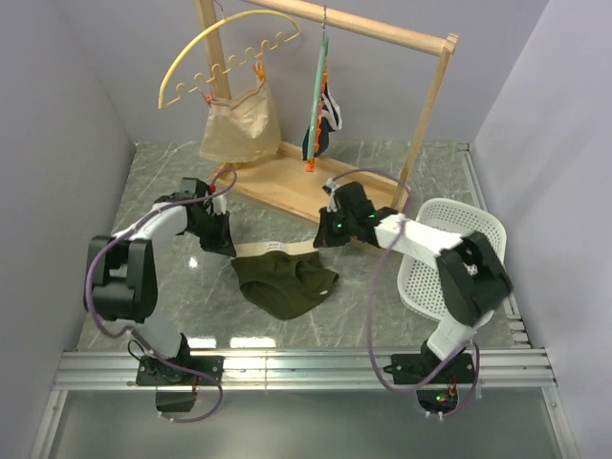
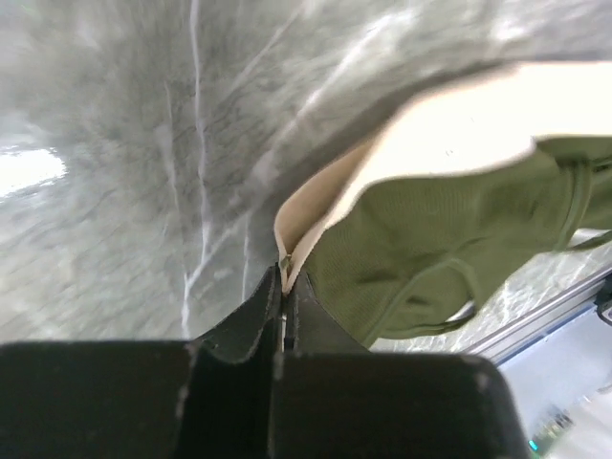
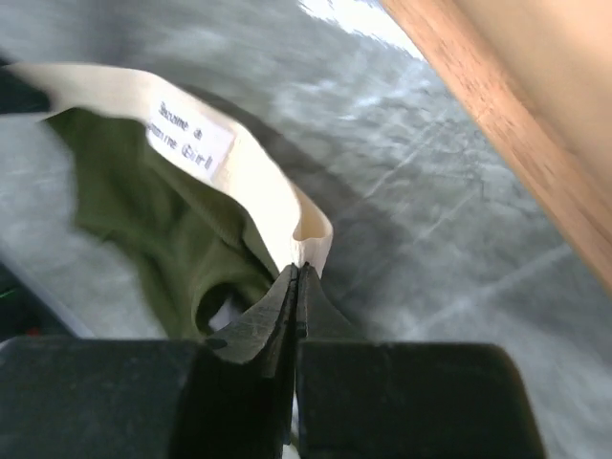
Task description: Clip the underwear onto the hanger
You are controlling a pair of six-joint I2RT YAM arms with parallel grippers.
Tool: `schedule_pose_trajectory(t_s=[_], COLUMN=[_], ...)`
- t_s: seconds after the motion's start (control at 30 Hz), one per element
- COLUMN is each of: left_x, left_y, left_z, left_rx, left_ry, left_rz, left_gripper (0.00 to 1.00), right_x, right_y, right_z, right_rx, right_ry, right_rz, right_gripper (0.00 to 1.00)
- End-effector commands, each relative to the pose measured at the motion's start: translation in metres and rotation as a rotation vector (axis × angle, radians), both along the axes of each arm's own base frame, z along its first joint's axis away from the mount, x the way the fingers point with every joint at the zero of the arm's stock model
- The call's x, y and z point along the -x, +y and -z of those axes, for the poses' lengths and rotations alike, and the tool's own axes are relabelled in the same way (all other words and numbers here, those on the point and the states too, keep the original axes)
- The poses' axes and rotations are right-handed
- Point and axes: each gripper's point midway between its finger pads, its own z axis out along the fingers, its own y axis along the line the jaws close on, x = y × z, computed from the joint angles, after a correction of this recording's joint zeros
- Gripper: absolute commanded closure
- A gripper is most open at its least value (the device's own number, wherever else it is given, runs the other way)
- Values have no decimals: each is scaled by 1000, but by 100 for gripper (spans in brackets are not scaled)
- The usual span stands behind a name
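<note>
The olive-green underwear lies on the marble table with its tan waistband stretched between my two grippers. My left gripper is shut on the waistband's left end, and in the left wrist view the left gripper pinches the tan edge beside the green cloth. My right gripper is shut on the right end. In the right wrist view the right gripper bites a fold of the labelled waistband. The teal hanger with orange clips hangs edge-on from the wooden rail, behind and above the underwear.
A wooden rack stands behind the grippers; its base edge passes close to the right gripper. A cream-yellow hanger holds a beige garment. A navy garment hangs by the teal hanger. A white basket sits at right.
</note>
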Motion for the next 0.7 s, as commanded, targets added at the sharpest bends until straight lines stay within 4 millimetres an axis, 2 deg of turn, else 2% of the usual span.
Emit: schedule_pose_trajectory(t_s=[0.0, 0.03, 0.07, 0.1, 0.17, 0.2, 0.27, 0.3, 0.37, 0.43, 0.5, 0.67], left_x=[-12, -12, -12, -6, 2, 9, 18, 25, 38, 52, 71, 98], left_y=[2, 0, 2, 0, -7, -8, -9, -9, -9, -12, -15, -14], left_z=[-55, -63, -71, -87, -109, -130, -150, -166, -174, -187, -195, -211], left_rx=[36, 50, 62, 77, 127, 136, 138, 131, 136, 147, 159, 140], left_ry=[-212, -248, -284, -346, -427, -513, -606, -675, -690, -727, -743, -792], left_rz=[49, 55, 53, 61, 101, 127, 174, 187, 209, 269, 339, 407], left_gripper=[100, 100, 100, 100, 100, 100, 100, 100, 100, 100, 100, 100], right_x=[5, 11, 20, 28, 43, 51, 64, 72, 85, 101, 115, 159], right_y=[-12, -16, -21, -26, -35, -41, -50, -55, -60, -61, -62, -55], right_z=[-73, -97, -101, -125, -130, -145, -148, -161, -165, -180, -180, -189], right_rx=[-81, -110, -116, -151, -152, -169, -158, -177, -193, -237, -258, -359], right_ry=[-166, -223, -231, -295, -328, -372, -387, -428, -440, -470, -460, -454], right_rz=[-57, -67, -74, -81, -98, -100, -109, -111, -130, -153, -181, -269], right_gripper=[100, 100, 100, 100, 100, 100, 100, 100, 100, 100, 100, 100])
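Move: The two upper corners of the underwear's waistband are already pinched in my shut fingers, close above the table. Its green body lies about 7 cm back and 13 cm right of my left hand. The green hanger is some 13 cm ahead, 19 cm right and 20 cm above my left hand. From my right hand it is about 11 cm ahead, 1 cm left and 18 cm up, with the wooden tray 12 cm ahead below it and the basket 34 cm right, 3 cm back. I keep both corners of the waistband pinched and lift my two hands together, fast, by about 19 cm. Partway up I also begin drawing back from the rack, my right hand further than my left, while my right hand moves some 6 cm rightward to spread the band. Both wrists tip up, swinging my fingers from downward towards forward, the left by about 40 degrees. ##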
